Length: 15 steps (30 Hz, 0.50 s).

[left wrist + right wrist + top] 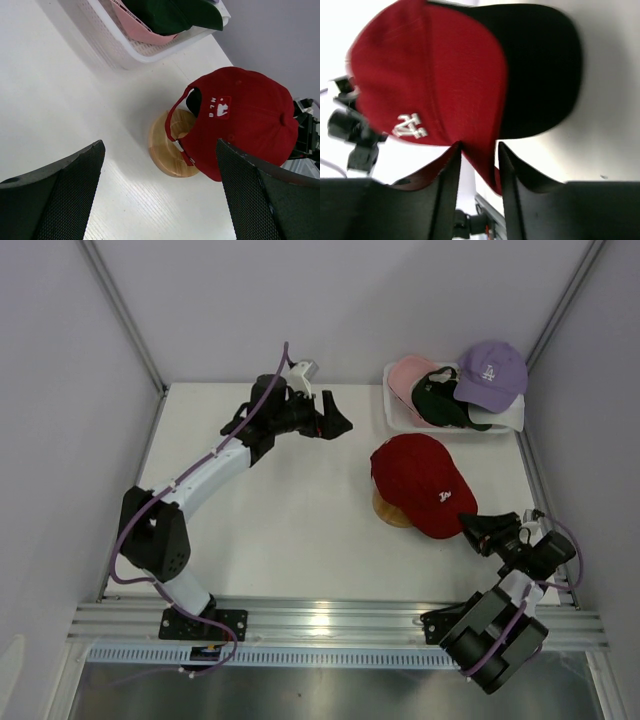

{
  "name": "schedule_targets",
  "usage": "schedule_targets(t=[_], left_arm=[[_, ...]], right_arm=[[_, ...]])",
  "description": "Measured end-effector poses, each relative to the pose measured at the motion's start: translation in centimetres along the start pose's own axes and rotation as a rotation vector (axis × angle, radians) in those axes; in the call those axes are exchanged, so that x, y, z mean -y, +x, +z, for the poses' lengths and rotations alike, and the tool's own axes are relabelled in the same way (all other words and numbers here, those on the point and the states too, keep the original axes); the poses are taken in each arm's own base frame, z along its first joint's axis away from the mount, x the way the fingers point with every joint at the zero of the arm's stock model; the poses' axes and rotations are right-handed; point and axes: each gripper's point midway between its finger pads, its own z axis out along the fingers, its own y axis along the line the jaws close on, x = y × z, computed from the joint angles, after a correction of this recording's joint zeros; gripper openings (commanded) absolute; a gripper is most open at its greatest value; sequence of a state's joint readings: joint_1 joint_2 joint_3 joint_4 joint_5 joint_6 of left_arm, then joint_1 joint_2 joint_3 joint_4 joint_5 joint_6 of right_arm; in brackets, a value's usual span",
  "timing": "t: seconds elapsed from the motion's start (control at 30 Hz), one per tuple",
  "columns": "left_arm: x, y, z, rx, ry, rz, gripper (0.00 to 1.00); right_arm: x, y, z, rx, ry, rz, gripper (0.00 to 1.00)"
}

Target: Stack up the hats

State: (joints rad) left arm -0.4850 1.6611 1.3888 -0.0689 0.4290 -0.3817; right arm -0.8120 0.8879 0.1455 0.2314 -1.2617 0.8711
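Note:
A red hat with a white logo [420, 480] sits on a round wooden stand [390, 512] at the table's right middle. Its brim points toward my right gripper [482, 532]. In the right wrist view the red hat [430, 75] has its brim edge between the fingers of the right gripper [479, 146]. The jaws stand a little apart, with a gap beside the brim. Lavender [490, 372], pink [410, 375], dark [440, 400] and white [505, 418] hats lie in the basket. My left gripper [335, 425] hangs wide open and empty over the far middle of the table.
The white mesh basket [395, 415] stands at the far right corner, against the wall. From the left wrist, the basket [125, 50], the stand [165, 150] and the red hat [245, 115] lie ahead of the left gripper [160, 145]. A metal rail [330, 620] runs along the near edge.

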Motion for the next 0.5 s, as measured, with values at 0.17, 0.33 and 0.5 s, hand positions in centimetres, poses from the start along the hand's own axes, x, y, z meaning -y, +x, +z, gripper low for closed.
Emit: schedule_targets(t=[0.17,0.33,0.5], left_arm=[[-0.4,0.6,0.1,-0.010,-0.014,-0.005,0.95],[-1.7,3.2,0.3,-0.056,-0.052,-0.029,0.94],[-2.3,6.8,0.4,-0.122,-0.083,-0.061,0.93]], right_arm=[[3.5,-0.4,0.3,0.025,0.101,0.088,0.65],[5.8,-0.2,0.6,0.009,0.180,0.108,0.65],[6.6,0.2,1.6,-0.029,0.237,0.079,0.62]])
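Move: The right fingers are at the tip of the red hat's brim; the hat's middle lies about 8 cm ahead and 9 cm to the left, some 4 cm higher. The black hat under it sits roughly 8 cm ahead and 12 cm left, about level in height, and the wooden stand's middle 7 cm ahead, 15 cm left and 4 cm lower. From the left hand, the red hat is about 9 cm back, 18 cm right and 10 cm below. Downward by about 7 cm goes the right hand, slowing, its fingers tipping some 15 degrees further down while they keep opening to roughly two thirds, so that the red brim's tip comes free of the pinch. The left hand, wide open and empty, starts down too, also about 7 cm and slightly back, towards the hats. ##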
